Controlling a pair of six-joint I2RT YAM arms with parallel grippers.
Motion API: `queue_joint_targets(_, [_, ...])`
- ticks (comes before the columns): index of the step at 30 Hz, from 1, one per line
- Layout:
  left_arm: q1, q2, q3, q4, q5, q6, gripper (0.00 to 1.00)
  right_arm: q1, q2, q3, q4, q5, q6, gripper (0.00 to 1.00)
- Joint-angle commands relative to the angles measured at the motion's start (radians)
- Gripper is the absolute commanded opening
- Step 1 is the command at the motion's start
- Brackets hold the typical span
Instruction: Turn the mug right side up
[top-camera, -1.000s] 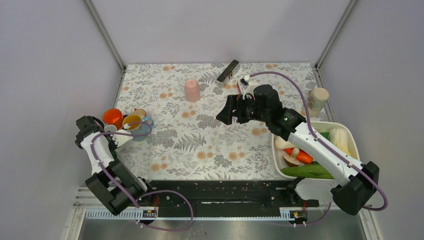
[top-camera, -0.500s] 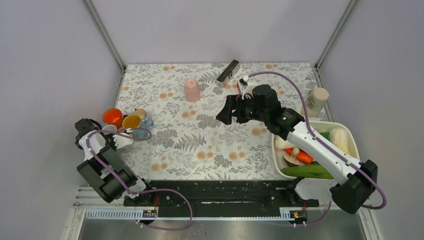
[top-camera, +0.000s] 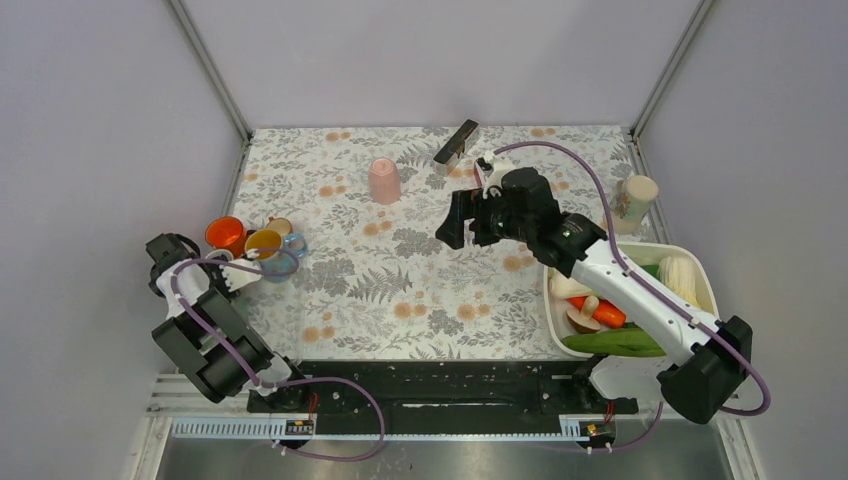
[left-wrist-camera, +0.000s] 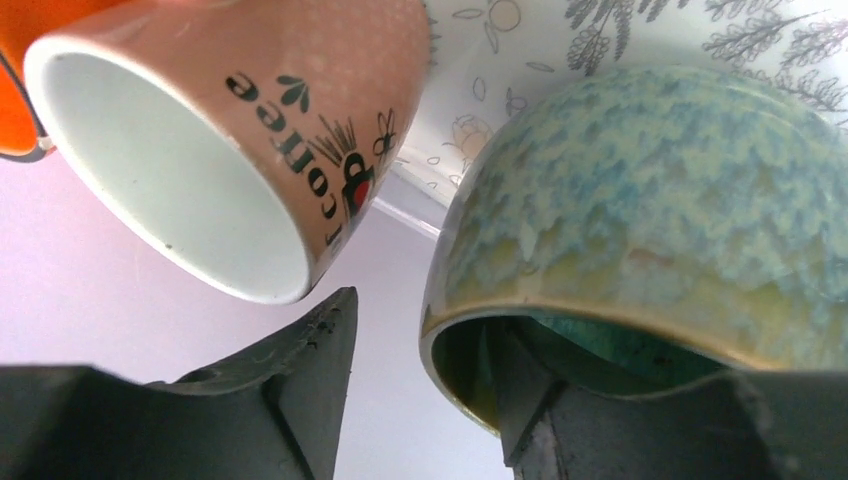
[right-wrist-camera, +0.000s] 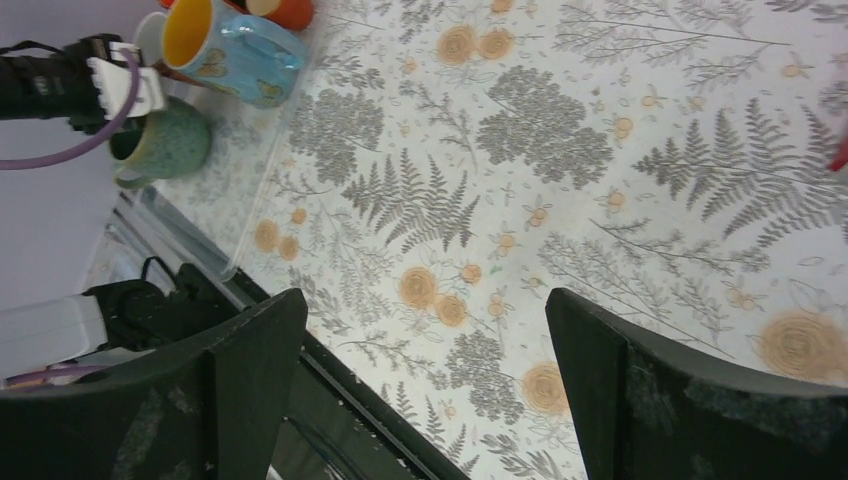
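A speckled green mug (left-wrist-camera: 650, 190) stands upright at the table's left edge (right-wrist-camera: 165, 145), beside several other mugs. My left gripper (left-wrist-camera: 420, 315) is open around its rim. One finger is inside the mug and the other stands outside, with a gap to the wall. From above, the left gripper (top-camera: 248, 268) sits just left of the green mug (top-camera: 275, 265). A pink cup (top-camera: 385, 180) stands upside down at the back centre. My right gripper (top-camera: 452, 220) hovers wide open and empty over the middle of the table (right-wrist-camera: 425, 300).
A "coffee" mug (left-wrist-camera: 300, 100), an orange mug (top-camera: 225, 235) and a blue mug with a yellow inside (right-wrist-camera: 225, 45) crowd the green one. A white tub of vegetables (top-camera: 700, 275) sits at the right, with a jar (top-camera: 636, 195) behind it. A black block (top-camera: 456, 141) lies at the back.
My left gripper's jaws have opened off the green mug's wall, and the left arm has drawn back slightly. The right arm has barely shifted.
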Motion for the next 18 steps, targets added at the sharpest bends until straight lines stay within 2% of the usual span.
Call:
queue_joint_targets(1, [0.006, -0.06, 0.046, 0.013, 0.03, -0.013, 0.56, -0.016, 0.011, 0.109, -0.12, 0.181, -0.119, 0.99])
queue_joint_targets(4, [0.007, -0.1, 0.067, -0.039, 0.058, -0.009, 0.61, -0.1, 0.023, 0.168, -0.223, 0.394, -0.183, 0.99])
queue_joint_targets(6, [0.006, -0.123, 0.082, -0.07, 0.065, -0.008, 0.65, -0.225, 0.045, 0.195, -0.262, 0.465, -0.197, 0.99])
queue_joint_targets(10, [0.006, -0.155, 0.13, -0.16, 0.072, -0.013, 0.73, -0.493, 0.118, 0.233, -0.271, 0.521, -0.206, 0.99])
queue_joint_targets(12, [0.006, -0.165, 0.164, -0.237, 0.085, -0.013, 0.82, -0.599, 0.179, 0.275, -0.274, 0.542, -0.21, 0.99])
queue_joint_targets(14, [0.004, -0.175, 0.203, -0.31, 0.12, -0.024, 0.87, -0.687, 0.246, 0.329, -0.277, 0.569, -0.217, 0.99])
queue_joint_targets(18, [-0.031, -0.183, 0.311, -0.409, 0.208, -0.171, 0.92, -0.836, 0.386, 0.456, -0.301, 0.575, -0.216, 0.99])
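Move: The cream mug still upside down lies about 23 cm ahead of the right hand, 46 cm to its right and 20 cm lower; the vegetable tub is 41 cm right and 2 cm back, the carton 28 cm ahead and 12 cm right. The left hand straddles the upright green mug's wall, its middle 3 cm back and 5 cm right; the peach mug sits 8 cm ahead and 4 cm right. The left hand, already loosened on the green mug, lifts about 8 cm almost straight up while its fingers go on opening to nearly full width, so the finger inside the mug comes free of the rim. Meanwhile the empty right hand, fingers wide open, sweeps fast some 35 cm right and 15 cm forward over the table towards the upside-down cream mug, hardly changing height, its wrist swinging about 60 degrees clockwise so the fingers leave off pointing left and come to point forward, slightly right and more down. ##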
